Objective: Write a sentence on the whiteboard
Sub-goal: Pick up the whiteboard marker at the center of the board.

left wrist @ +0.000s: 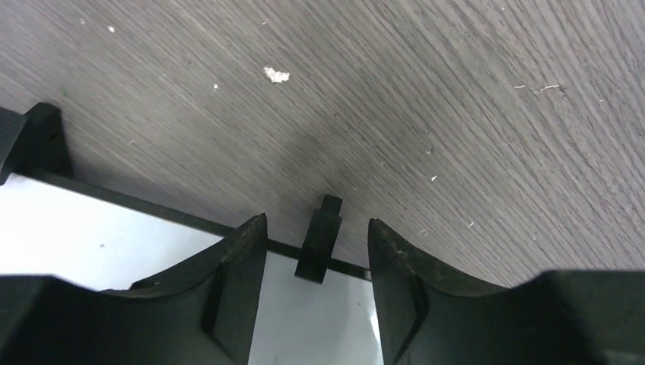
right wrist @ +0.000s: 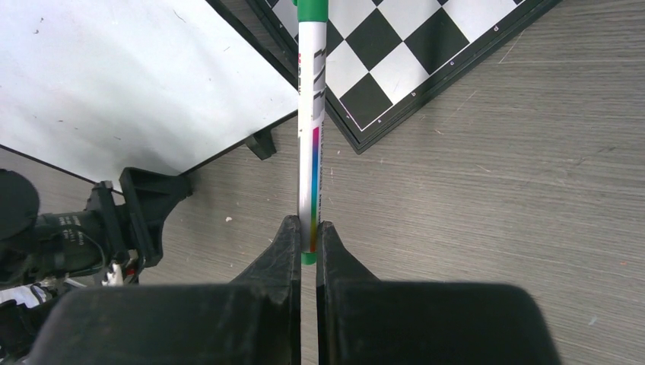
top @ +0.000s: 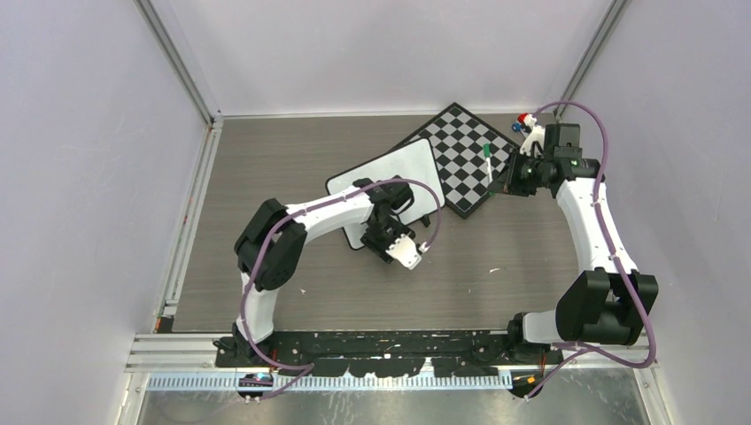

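Note:
The whiteboard (top: pixel 390 173) lies tilted at mid-table, its visible surface plain white (right wrist: pixel 129 76); the sentence is out of view. My left gripper (top: pixel 383 237) hovers at the board's near edge (left wrist: pixel 91 236). It stands open (left wrist: pixel 318 220), with a small black foot (left wrist: pixel 319 247) of the board in the gap and touching neither finger. My right gripper (top: pixel 498 181) is shut (right wrist: pixel 309 224) on the tail of a white marker (right wrist: pixel 312 114) with a green cap (top: pixel 488 159). The marker is held above the chessboard's near corner and points toward the back of the table.
A black-and-white chessboard (top: pixel 465 150) lies at the back right, its corner touching or under the whiteboard (right wrist: pixel 395 53). Small red and blue objects (top: pixel 524 119) sit behind the right wrist. Side walls and rails enclose the wood-grain table (left wrist: pixel 456 91). The left arm's wrist (right wrist: pixel 68 228) shows in the right wrist view.

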Motion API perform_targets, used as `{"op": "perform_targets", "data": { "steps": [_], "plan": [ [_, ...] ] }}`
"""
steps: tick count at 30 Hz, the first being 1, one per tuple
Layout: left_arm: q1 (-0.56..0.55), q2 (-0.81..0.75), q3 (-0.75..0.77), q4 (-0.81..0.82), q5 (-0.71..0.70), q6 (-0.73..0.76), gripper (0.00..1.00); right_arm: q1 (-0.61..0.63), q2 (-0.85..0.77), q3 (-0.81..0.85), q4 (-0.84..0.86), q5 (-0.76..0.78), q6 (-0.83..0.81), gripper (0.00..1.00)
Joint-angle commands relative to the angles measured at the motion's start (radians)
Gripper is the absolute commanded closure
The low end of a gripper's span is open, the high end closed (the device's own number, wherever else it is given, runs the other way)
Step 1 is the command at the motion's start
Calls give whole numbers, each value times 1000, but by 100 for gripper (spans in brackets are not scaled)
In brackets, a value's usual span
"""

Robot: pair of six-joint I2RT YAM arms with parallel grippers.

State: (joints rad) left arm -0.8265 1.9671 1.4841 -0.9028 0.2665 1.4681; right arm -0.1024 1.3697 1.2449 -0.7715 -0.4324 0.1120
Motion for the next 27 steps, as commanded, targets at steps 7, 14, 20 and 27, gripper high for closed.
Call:
{"op": "perform_targets", "data": {
  "steps": [7, 14, 20, 27],
  "plan": [
    [-13, 45, 30, -13, -16, 92, 75, -17, -22, 0, 29, -35, 2, 100],
    [-97, 19, 22, -41, -15, 89, 92, -24, -20, 9, 28, -42, 1, 100],
    [-159, -1, 20, -95, 9, 84, 94, -32, -23, 7, 27, -48, -2, 100],
    [-217, 4, 46, -166, 19, 99, 94, -34, -33, 2, 20, -55, -2, 100]
  ]
}}
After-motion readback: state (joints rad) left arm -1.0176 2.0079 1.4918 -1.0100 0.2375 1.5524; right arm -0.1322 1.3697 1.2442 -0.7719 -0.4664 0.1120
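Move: The small black tab on the whiteboard's near edge sits between the left hand's open fingers, about 1 cm below them. The stand foot on that edge lies some 11 cm to this hand's right and 5 cm ahead; the whiteboard's middle is about 12 cm ahead and 2 cm right, and the chessboard's middle roughly 22 cm ahead and 18 cm right. From the right hand, the tab lies about 26 cm left, 7 cm back and 16 cm below. The whiteboard's black tab is pinched by the left hand, which sinks about 1.5 cm and shuts its fingers on it, then drags it level back towards the robot by some 7 cm and slightly right. The wrist turns about 15 degrees clockwise meanwhile. The right hand stays in place, keeping its grip on the marker. ##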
